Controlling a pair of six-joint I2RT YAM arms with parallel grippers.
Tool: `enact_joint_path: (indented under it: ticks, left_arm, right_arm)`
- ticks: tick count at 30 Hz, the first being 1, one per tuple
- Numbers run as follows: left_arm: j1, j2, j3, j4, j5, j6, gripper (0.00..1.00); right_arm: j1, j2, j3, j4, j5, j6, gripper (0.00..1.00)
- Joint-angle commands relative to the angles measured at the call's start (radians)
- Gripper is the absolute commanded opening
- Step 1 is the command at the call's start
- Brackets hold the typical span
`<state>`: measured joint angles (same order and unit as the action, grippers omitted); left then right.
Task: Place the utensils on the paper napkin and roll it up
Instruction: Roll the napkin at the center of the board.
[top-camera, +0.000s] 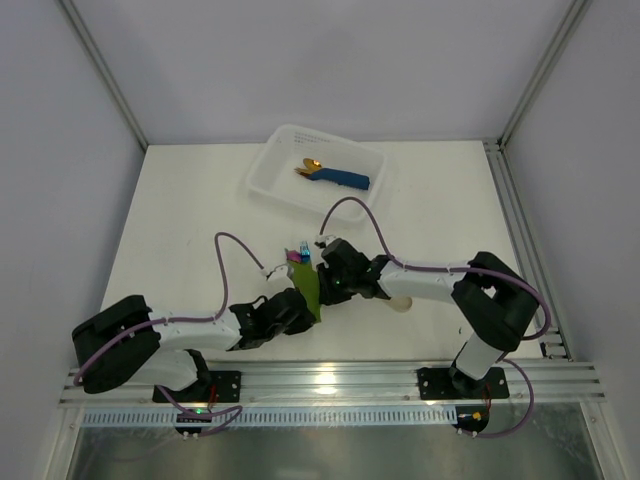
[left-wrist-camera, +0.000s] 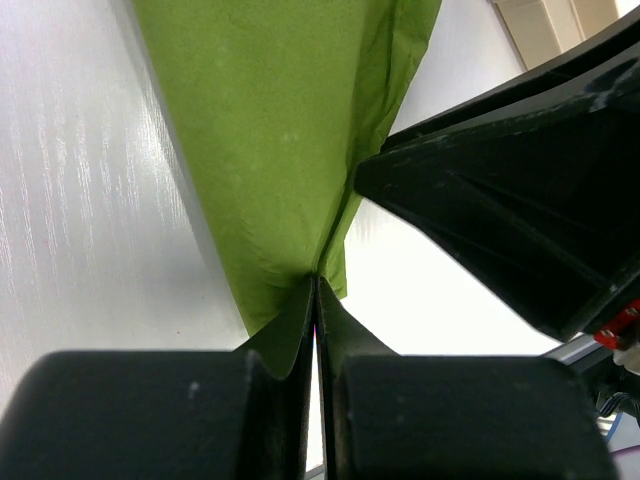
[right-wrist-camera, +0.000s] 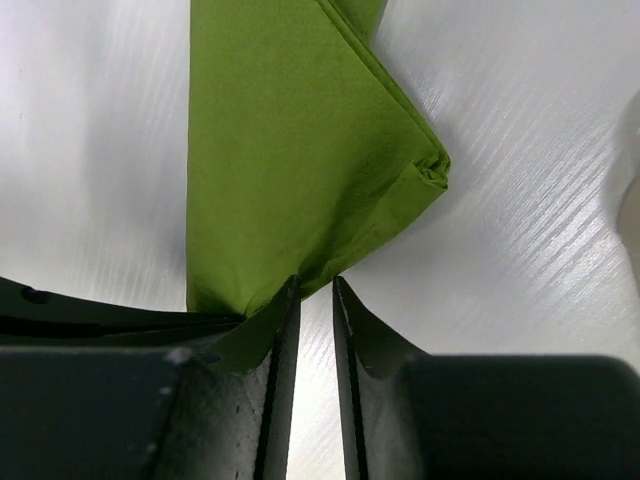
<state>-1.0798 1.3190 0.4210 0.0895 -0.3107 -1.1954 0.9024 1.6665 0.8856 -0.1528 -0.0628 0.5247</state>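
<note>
The olive-green paper napkin (top-camera: 308, 288) lies folded into a narrow bundle between the two arms at the table's middle front. The iridescent ends of the utensils (top-camera: 298, 257) stick out of its far end. My left gripper (top-camera: 300, 312) is at the bundle's near end. In the left wrist view it (left-wrist-camera: 316, 278) is shut, pinching the edge of the napkin (left-wrist-camera: 280, 130). My right gripper (top-camera: 325, 283) sits at the bundle's right side. In the right wrist view it (right-wrist-camera: 315, 282) stands slightly open, with bare table in the gap and the napkin (right-wrist-camera: 290, 150) touching its left fingertip.
A white plastic tray (top-camera: 262, 175) at the back holds a blue rolled napkin with gold cutlery (top-camera: 340, 178). A beige oblong piece (top-camera: 400, 302) lies under the right arm's forearm. The right arm's black body (left-wrist-camera: 520, 180) is close beside the left gripper.
</note>
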Motion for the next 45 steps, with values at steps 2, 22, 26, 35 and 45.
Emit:
enact_joint_path:
  ticks: [2,22,26,35,45]
  left_arm:
    - [-0.006,0.009,-0.016,-0.086,0.002,0.03,0.0]
    - [-0.006,0.016,0.012,-0.112,0.009,0.022,0.0]
    - [-0.006,0.002,-0.001,-0.111,0.005,0.011,0.0]
    - [-0.006,-0.014,-0.001,-0.122,0.001,0.01,0.0]
    - [-0.005,-0.027,0.065,-0.172,-0.018,0.049,0.01]
  right_arm:
    - [0.004,-0.063,0.027,0.018,0.028,-0.025,0.21]
    - [-0.017,0.11,0.208,-0.04,0.018,-0.083,0.04]
    - [-0.02,0.116,0.185,-0.044,0.058,-0.088,0.04]
    - [-0.02,0.15,0.184,-0.06,0.109,-0.088,0.04]
    - [-0.019,0.236,0.202,-0.037,0.078,-0.071,0.04]
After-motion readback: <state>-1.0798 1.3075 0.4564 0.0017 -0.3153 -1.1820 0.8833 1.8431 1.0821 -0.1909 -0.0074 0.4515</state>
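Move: The right hand, slightly open and low at the rolled napkin's right edge, has the napkin's middle about 3 cm ahead, 4 cm to its left and 2 cm below. Beyond it the spoon head sticks out about 11 cm ahead and 8 cm left of this hand, the fork head some 13 cm ahead and 5 cm left; the tan tray is roughly 4 cm ahead and 13 cm right. From the left hand the napkin's middle is about 7 cm ahead, 2 cm left and 1 cm below. Shut fingertips of the right hand end up pressing on the napkin's right flap, farther up the roll: they close while the hand rises about 3 cm and swings forward and left, then it sinks nearly 4 cm, swerving right on the way down and nudging left at the end. The left hand keeps its shut fingers on the napkin's near end, almost still. ##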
